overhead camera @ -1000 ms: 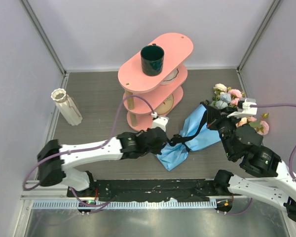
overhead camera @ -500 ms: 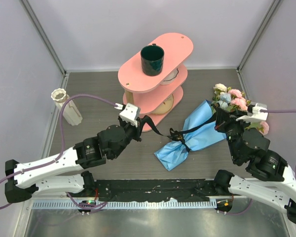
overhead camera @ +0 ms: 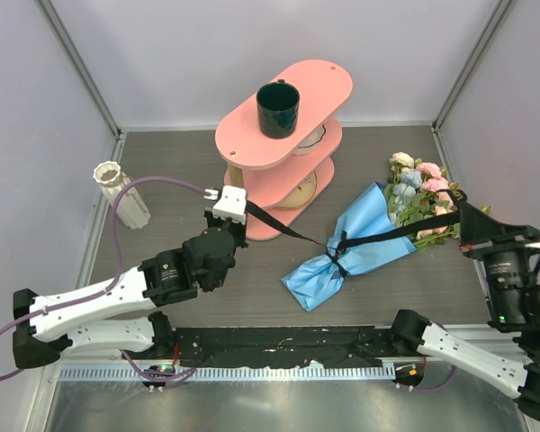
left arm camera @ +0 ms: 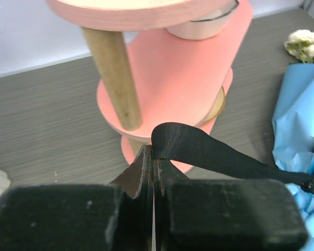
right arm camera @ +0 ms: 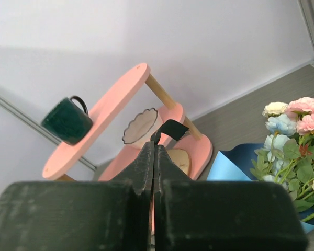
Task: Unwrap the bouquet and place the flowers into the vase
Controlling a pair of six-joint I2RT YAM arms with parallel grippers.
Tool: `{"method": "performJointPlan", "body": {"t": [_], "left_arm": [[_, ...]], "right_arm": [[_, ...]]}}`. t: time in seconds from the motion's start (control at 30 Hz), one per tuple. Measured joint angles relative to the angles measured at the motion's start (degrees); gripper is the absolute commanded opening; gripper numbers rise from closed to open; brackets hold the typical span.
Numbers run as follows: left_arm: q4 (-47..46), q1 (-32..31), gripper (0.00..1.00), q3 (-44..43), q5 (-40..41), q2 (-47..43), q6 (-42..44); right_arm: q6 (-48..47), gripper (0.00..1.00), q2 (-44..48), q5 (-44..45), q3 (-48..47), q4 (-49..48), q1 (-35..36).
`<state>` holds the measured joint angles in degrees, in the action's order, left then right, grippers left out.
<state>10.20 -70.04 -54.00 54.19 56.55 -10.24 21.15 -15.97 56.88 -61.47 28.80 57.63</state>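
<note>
The bouquet lies on the table right of centre, with blue wrapping paper (overhead camera: 364, 238) and the flowers (overhead camera: 420, 184) pointing to the back right. Its black ribbon (overhead camera: 288, 232) is still wound round the neck of the wrap and runs taut out to both sides. My left gripper (overhead camera: 244, 210) is shut on the left ribbon end (left arm camera: 199, 149), in front of the pink stand. My right gripper (overhead camera: 462, 209) is shut on the right ribbon end (right arm camera: 174, 128), raised beside the blooms (right arm camera: 298, 138). The vase (overhead camera: 120, 193), cream and ribbed, stands at the far left, apart from both grippers.
A pink three-tier stand (overhead camera: 319, 76) stands at the back centre with a dark green mug (overhead camera: 277, 108) on its top shelf. A scalloped cream dish (right arm camera: 141, 125) sits on its middle tier. Grey walls and metal posts close in the table.
Both arms have pulled apart from the bouquet's neck, left arm back to the left, right arm out and up to the right. The ribbon has gone from slack loops to two taut strands.
</note>
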Motion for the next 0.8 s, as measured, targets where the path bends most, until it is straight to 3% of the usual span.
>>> {"method": "performJointPlan", "body": {"t": [0.33, 0.8], "left_arm": [[-1.60, 1.09, 0.00, 0.79, 6.21, -4.96, 1.75], [-2.69, 1.18, 0.02, 0.94, 8.83, -2.29, 3.91]], "right_arm": [[1.97, 0.01, 7.08, 1.01, -2.03, 5.53, 0.00], [6.34, 0.01, 11.87, -2.51, -2.23, 15.06, 0.00]]}}
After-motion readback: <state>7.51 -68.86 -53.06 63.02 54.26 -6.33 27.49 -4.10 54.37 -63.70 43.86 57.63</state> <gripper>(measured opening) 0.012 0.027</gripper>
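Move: Both hands already hold an end of the black ribbon, with the knot on the blue bouquet's neck between and below them. From the left hand the knot lies about 19 cm right, 2 cm ahead and 26 cm down; the pink shelf stands some 14 cm ahead and 7 cm right. From the right hand the knot is roughly 19 cm left, 7 cm ahead and 38 cm down, the flowers about 19 cm ahead and 6 cm right. Keeping the ribbon pinched, the hands draw apart: left hand 4 cm left; right 5 cm right, back and down. ##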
